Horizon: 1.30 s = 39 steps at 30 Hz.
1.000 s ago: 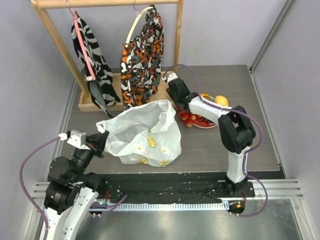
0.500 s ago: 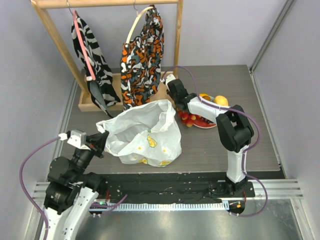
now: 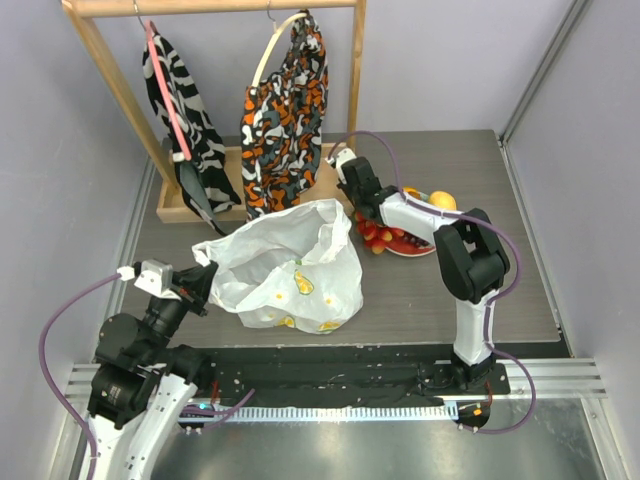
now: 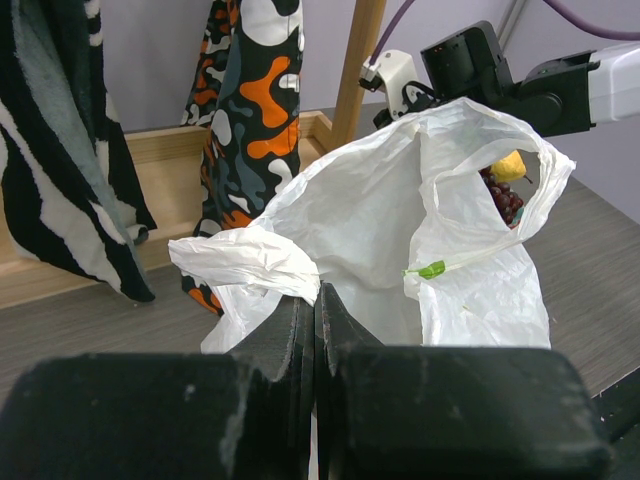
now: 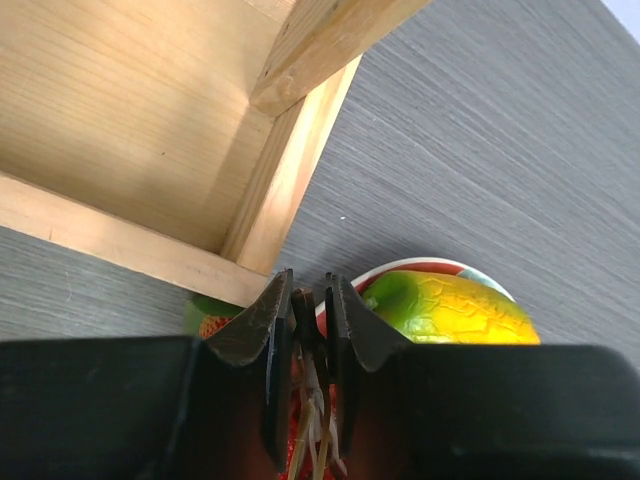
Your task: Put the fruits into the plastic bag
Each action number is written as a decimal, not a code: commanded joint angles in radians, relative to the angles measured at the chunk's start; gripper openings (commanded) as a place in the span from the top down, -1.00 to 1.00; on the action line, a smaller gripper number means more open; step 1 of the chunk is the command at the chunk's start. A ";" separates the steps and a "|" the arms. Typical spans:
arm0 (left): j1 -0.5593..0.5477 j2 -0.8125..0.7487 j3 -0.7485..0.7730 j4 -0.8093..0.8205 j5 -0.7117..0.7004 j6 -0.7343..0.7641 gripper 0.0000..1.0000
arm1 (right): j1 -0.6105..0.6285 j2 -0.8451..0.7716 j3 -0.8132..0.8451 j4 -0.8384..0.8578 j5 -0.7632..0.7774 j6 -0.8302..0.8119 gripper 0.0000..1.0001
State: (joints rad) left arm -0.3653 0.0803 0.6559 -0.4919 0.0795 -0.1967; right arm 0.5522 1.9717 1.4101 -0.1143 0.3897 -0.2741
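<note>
The white plastic bag [image 3: 290,265] with citrus prints lies open mid-table. My left gripper [image 3: 197,275] is shut on its near-left edge, and the crinkled plastic bunches at the fingertips [image 4: 316,295]. The bag's mouth [image 4: 380,210] gapes toward the far side. My right gripper [image 3: 368,222] points down over the red berries [image 3: 378,238] beside the plate [image 3: 412,250]. In the right wrist view its jaws [image 5: 308,290] stand narrow, pinching the cluster's dark stem. The orange-green mango [image 5: 450,305] lies on the plate just right of them. A yellow fruit [image 4: 510,165] shows through the bag's handle loop.
A wooden hanger rack stands at the back left; its base frame [image 5: 150,130] lies close beyond my right fingertips. A zebra-striped cloth [image 3: 180,100] and an orange-black cloth [image 3: 285,110] hang from it. Grey walls border the table on both sides.
My right gripper's jaws have narrowed onto the berry stem, and its wrist has shifted slightly right. The left arm and the bag have not moved.
</note>
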 commanded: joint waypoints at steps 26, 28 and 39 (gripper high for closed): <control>0.000 -0.007 0.005 0.001 -0.007 0.022 0.99 | -0.001 -0.356 -0.161 0.061 -0.011 0.127 0.98; 0.000 -0.007 0.005 0.003 -0.006 0.022 0.99 | 0.000 -0.376 -0.172 0.062 -0.029 0.141 0.98; 0.000 -0.011 0.005 0.003 0.003 0.022 0.99 | 0.000 -0.438 -0.180 0.001 -0.107 0.205 0.98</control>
State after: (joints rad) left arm -0.3653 0.0799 0.6559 -0.4919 0.0795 -0.1932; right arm 0.5503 1.5795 1.2282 -0.1223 0.3237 -0.1169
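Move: The right hand has the stems of the red fruit bunch between its fingers, the fruit's middle about 5 cm back, 3 cm right and 5 cm below. The bag's open mouth is some 21 cm back, 16 cm left and 10 cm above. Level with this hand and 5 cm lower, the papaya lies 8 cm right; the rack's near corner is 3 cm ahead, 1 cm left and 5 cm below. From the left hand, the mouth is about 10 cm ahead, 10 cm right and 7 cm below. Keeping its pinch on the stems, the right hand lifts the red fruit bunch about 10 cm and draws it some 5 cm back towards its own base, coming up away from the rack corner and bowl; on the way the wrist rolls about 15 degrees, left side rising, and tips slightly upward. The left hand stays where it is and keeps its closed grip on the bag's left edge, holding the mouth open. ##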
